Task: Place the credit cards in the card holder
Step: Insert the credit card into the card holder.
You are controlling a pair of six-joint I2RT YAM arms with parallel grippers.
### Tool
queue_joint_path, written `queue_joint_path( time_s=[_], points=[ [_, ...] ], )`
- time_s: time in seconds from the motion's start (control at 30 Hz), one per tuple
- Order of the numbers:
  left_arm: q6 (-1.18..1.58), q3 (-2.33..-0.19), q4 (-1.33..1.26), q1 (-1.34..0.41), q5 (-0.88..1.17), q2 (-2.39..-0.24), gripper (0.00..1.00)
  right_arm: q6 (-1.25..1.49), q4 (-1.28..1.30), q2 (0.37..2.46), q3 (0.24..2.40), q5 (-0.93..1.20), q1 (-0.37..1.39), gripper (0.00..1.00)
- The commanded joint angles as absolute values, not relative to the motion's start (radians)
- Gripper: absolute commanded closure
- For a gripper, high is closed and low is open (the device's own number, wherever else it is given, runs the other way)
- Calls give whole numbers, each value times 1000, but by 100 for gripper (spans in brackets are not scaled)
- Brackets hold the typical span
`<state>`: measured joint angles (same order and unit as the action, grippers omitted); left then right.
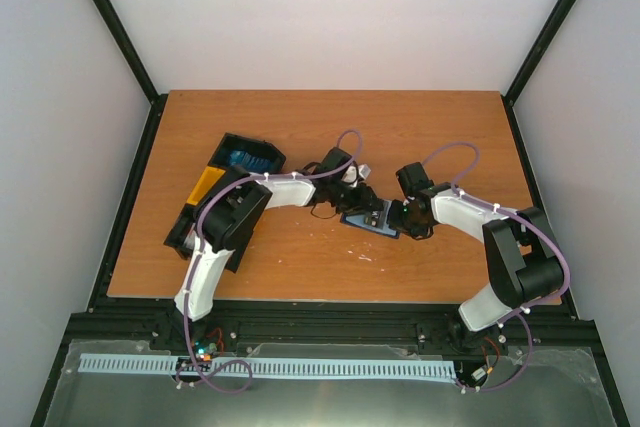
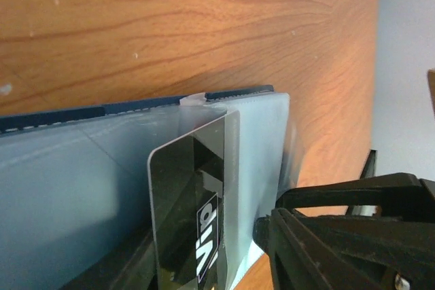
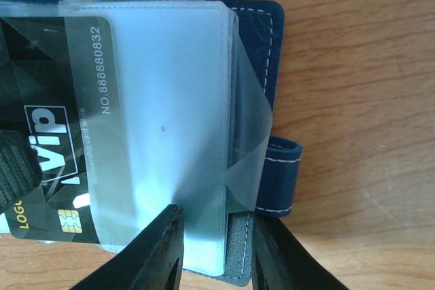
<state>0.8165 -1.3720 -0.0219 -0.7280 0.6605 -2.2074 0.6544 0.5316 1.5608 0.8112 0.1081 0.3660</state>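
The navy card holder (image 1: 368, 219) lies open mid-table between both grippers, its clear sleeves (image 3: 170, 100) fanned over the stitched blue cover (image 3: 272, 25). A dark grey "Vip" credit card (image 2: 194, 195) sits partly inside one clear sleeve, and its number side (image 3: 61, 100) shows in the right wrist view. My left gripper (image 2: 200, 249) straddles the card's free end with its jaws apart; one black finger (image 2: 319, 236) stands clear of the sleeve's edge. My right gripper (image 3: 214, 256) is part open at the holder's near edge, its jaws astride the sleeve stack and grey lining.
A black-and-yellow tray (image 1: 208, 187) stands at the left, with blue cards (image 1: 248, 159) in its far compartment. The holder's strap loop (image 3: 282, 174) sticks out beside my right fingers. Bare wooden table (image 1: 430, 137) surrounds the holder.
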Motion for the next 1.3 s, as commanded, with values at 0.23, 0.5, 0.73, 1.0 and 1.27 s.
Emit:
queue_joint_path(
  time_s=[0.23,0.5,0.73,1.0,1.27],
  points=[
    [772,-1520,499,-739,422,-2210,49,663,521,1582,803,127,371,72],
    [762,-1572,595,-748,393,-2201,45,655,518,1580,803,132,371,72],
    [742,-1623,644,-757,418,-2223,43,618,484,1572,805,175,371,73],
    [724,-1686,748,-761,365,-2225,34,619,439,1606,830,194,371,76],
    [733,-1729,832,-761,304,-2219,29,608,413,1618,847,210,370,74]
  ],
)
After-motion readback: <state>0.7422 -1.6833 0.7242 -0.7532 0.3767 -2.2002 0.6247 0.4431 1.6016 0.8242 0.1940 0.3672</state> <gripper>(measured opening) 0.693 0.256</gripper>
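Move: The card holder lies open almost under the left hand, its middle level with the hand point fore and aft, about 1 cm to its left and 2 cm below; the credit card, only its right strip under the clear film, lies similarly, about 1 cm below the hand. The holder's strap is some 6 cm to the left hand's right, level with it, 2 cm below. From the right hand, the holder's middle is about 3 cm ahead, 7 cm left and 1 cm down. The card holder, card in it, is dragged left by the left hand, which travels about 5 cm that way after a very short forward start and drifts slightly back later. Its fingers keep spreading over the card while the wrist tips them nearly 30 degrees more steeply downward. The right hand, barely open, follows about 2 cm left, then also eases forward 1.5 cm beside the holder's right end. ##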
